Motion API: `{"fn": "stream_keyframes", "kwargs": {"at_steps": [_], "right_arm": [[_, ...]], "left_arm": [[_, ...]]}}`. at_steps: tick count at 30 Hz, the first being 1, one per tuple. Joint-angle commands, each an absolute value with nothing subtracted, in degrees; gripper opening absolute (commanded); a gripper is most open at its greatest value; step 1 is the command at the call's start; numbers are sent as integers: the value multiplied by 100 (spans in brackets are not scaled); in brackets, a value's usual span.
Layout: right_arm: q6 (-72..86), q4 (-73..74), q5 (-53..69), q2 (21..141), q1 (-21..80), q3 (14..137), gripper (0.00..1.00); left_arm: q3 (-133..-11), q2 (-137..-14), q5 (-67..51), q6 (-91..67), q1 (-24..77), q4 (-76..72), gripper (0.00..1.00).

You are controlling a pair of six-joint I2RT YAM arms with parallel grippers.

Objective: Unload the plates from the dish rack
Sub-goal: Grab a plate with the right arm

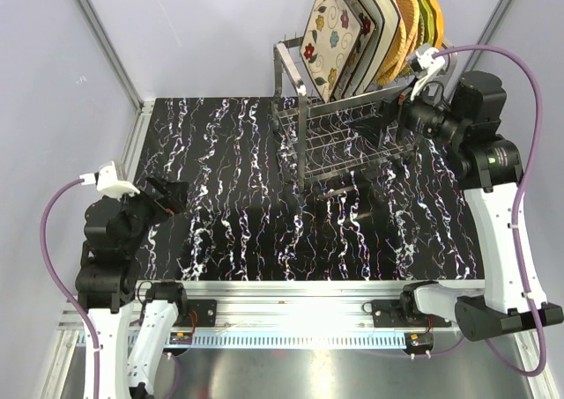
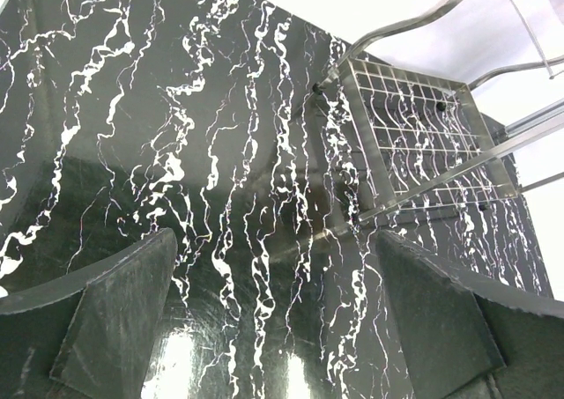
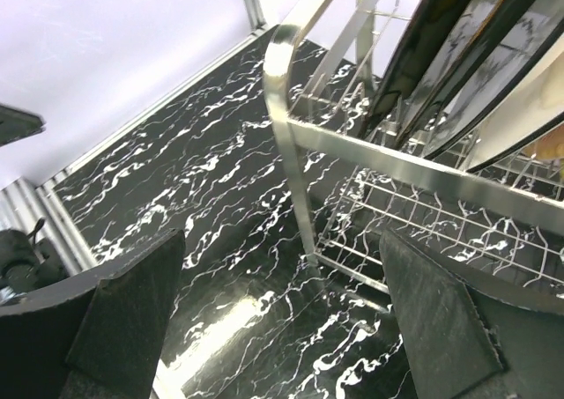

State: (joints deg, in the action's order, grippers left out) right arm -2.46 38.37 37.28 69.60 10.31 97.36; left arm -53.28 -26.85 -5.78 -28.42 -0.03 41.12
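Note:
The dish rack (image 1: 339, 139) stands at the back of the table, right of centre. Several plates lean upright in its top tier: a flower-patterned cream square plate (image 1: 333, 33) in front, plain cream ones behind it, then woven orange-tan plates (image 1: 401, 29) and a green one (image 1: 432, 16). My right gripper (image 1: 404, 117) hovers open at the rack's right end, below the plates. In the right wrist view the gripper (image 3: 282, 311) is empty, with the rack's frame (image 3: 295, 152) and plate edges (image 3: 458, 55) just ahead. My left gripper (image 1: 169, 195) sits open and empty at the table's left, far from the rack (image 2: 414, 144).
The black marbled tabletop (image 1: 238, 170) spreads left and in front of the rack. White walls with metal posts (image 1: 101, 29) close the back and sides. A metal rail (image 1: 291, 315) with both arm bases runs along the near edge.

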Motion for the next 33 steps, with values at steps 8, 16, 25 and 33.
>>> {"fn": "stream_keyframes", "kwargs": {"at_steps": [8,16,25,33], "right_arm": [[-106,3498,2638,7558,1827,10485,100],[-35,3401,837,7927,2557,11046,100],[597,3832,-1186,8762,3093,12172,100],[1484,4131,-1546,9281,3164,12831,100]], "left_arm": [[-5265,-2417,-633,-2927,18,4025,99],[-5221,-2338,-536,-2839,18,4026,99],[-5106,-2294,-510,-2786,18,4008,99],[-5045,-2268,-466,-2742,18,4017,99]]}}
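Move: Ahead of the right hand, the leftmost flowered plate stands in the rack's top tier, its middle about 18 cm forward, 6 cm to the left and some 7 cm higher. The second flowered plate is right beside it, about 3 cm to its right; the rack's top front-left corner lies roughly 10 cm ahead and 9 cm left of the hand, slightly below it. From the left hand that leftmost plate is about 30 cm ahead, 29 cm to the right and 20 cm up. Reaching about 10 cm forward in all, the right hand first goes diagonally forward and left towards the flowered plates, then straight on forward while rising some 4 cm. In this later part the wrist swings nearly 30 degrees clockwise, bringing the wide-open fingers from aiming across the rack's front to facing the plates' near edges. ##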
